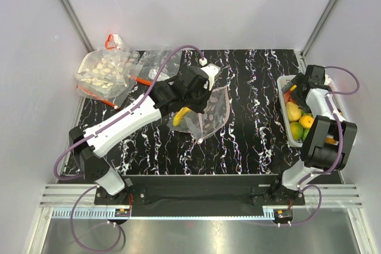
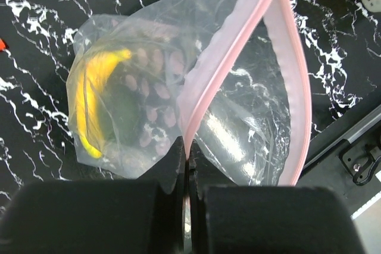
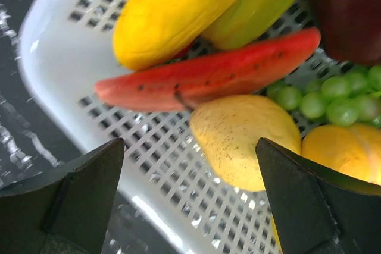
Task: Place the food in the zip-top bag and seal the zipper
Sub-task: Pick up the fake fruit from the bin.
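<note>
The zip-top bag (image 1: 211, 111) lies mid-table with its mouth held open. My left gripper (image 2: 187, 159) is shut on one side of the pinkish-red zipper (image 2: 238, 46); the other side of the strip (image 2: 297, 87) bows away. A yellow banana (image 2: 86, 105) lies inside the bag. Over at the right, my right gripper (image 3: 190, 165) hangs open above the white mesh basket (image 3: 65, 46), which holds food. A speckled yellow pear (image 3: 244, 138) sits between the fingers and is not gripped. A red watermelon slice (image 3: 208, 75), a yellow fruit (image 3: 178, 10) and green grapes (image 3: 333, 96) lie beyond it.
At the back left lies another clear bag (image 1: 107, 69) filled with pale pieces, with a red clip (image 1: 111, 41) above it. A smaller clear bag (image 1: 158, 60) lies next to it. The basket (image 1: 281, 96) stands along the table's right edge, near the wall.
</note>
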Controlling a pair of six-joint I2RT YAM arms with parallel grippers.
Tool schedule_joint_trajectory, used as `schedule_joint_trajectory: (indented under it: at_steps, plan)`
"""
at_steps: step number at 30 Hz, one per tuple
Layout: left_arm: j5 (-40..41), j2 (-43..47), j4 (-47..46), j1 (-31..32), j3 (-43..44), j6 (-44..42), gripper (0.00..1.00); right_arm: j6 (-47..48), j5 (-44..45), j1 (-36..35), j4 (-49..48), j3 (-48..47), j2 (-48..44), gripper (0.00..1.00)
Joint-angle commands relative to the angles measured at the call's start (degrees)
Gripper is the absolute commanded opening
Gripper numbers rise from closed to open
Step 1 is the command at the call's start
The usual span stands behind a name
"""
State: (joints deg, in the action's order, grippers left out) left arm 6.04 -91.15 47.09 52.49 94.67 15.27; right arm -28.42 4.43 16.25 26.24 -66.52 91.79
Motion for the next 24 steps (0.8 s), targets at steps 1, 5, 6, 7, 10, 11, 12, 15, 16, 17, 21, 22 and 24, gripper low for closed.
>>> schedule_joint_trajectory:
  at_steps: [1,5,6,7,10,11,12,15,16,17,21,22,24]
  plan:
    - [-1.03,0.63,-2.89,-0.11,2.44,-1.82,0.00,1.26,5.32,0.10,2.85,-0.54,4.01,1.00]
    - [-2.35,0.54,-2.44,-0.11,3.94,-1.91,0.00,1.00,6.74,0.10,3.03,0.51,2.70,1.00]
    - [-2.61,0.71,-2.70,-0.11,3.77,-1.91,0.00,0.83,6.82,0.10,2.77,1.30,2.09,1.00]
    - [-2.70,0.98,-3.40,-0.11,3.07,-1.73,0.00,0.74,7.08,0.10,2.68,1.83,1.30,1.00]
    - [-3.14,1.59,-4.46,-0.11,2.18,-1.91,0.00,0.39,7.61,0.10,2.68,3.50,-1.78,1.00]
    - [-3.23,1.59,-4.46,-0.11,2.10,-1.99,0.00,0.30,7.44,0.10,2.59,3.85,-2.83,1.00]
    - [-3.40,1.68,-4.38,-0.11,2.01,-1.91,0.00,0.13,7.27,0.10,2.85,4.20,-3.10,1.00]
    - [-3.76,2.21,-4.38,-0.11,1.48,-1.82,0.00,0.04,7.18,0.10,4.08,4.47,-3.55,1.00]
    - [-3.76,2.38,-4.64,-0.11,1.04,-1.82,0.00,-0.05,7.35,0.10,4.08,4.64,-3.55,1.00]
    - [-3.67,2.56,-4.73,-0.11,0.95,-1.82,0.00,-0.05,7.44,0.10,4.08,4.82,-3.55,1.00]
    - [-3.67,2.65,-4.81,-0.11,0.69,-1.91,0.00,0.13,7.09,0.10,3.38,5.61,-2.85,1.00]
    - [-3.76,2.65,-4.82,-0.11,0.69,-1.91,0.00,0.12,6.83,0.10,3.21,5.79,-2.49,1.00]
    - [-4.11,2.65,-4.99,-0.02,0.60,-2.08,0.00,0.21,6.04,0.10,2.24,6.05,-1.53,1.00]
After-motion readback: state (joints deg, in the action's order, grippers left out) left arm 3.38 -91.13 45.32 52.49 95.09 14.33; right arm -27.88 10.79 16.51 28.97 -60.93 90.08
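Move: The right hand is open over the bin's near-left part; the pear lies about 3 cm back, 2 cm to its right and 6 cm below. The watermelon slice is some 4 cm ahead and 3 cm right of the hand, the orange mango about 7 cm back and 7 cm right, and the yellow-green fruit some 10 cm back and 2 cm right, all about 6–7 cm down. From the left hand the pear is about level and some 36 cm to the right, well below. The right hand first slips some 2 cm to its right while sinking, then draws back towards its base and eases a little lower, ending about 4 cm back and 3 cm down, away from the watermelon slice and in over the pear. Its fingers stay wide open and tip some 10 degrees nearer to straight down, so that the pear comes between the two tips with one tip right beside its skin, while the left hand keeps its pinch on the bag's zipper edge. ##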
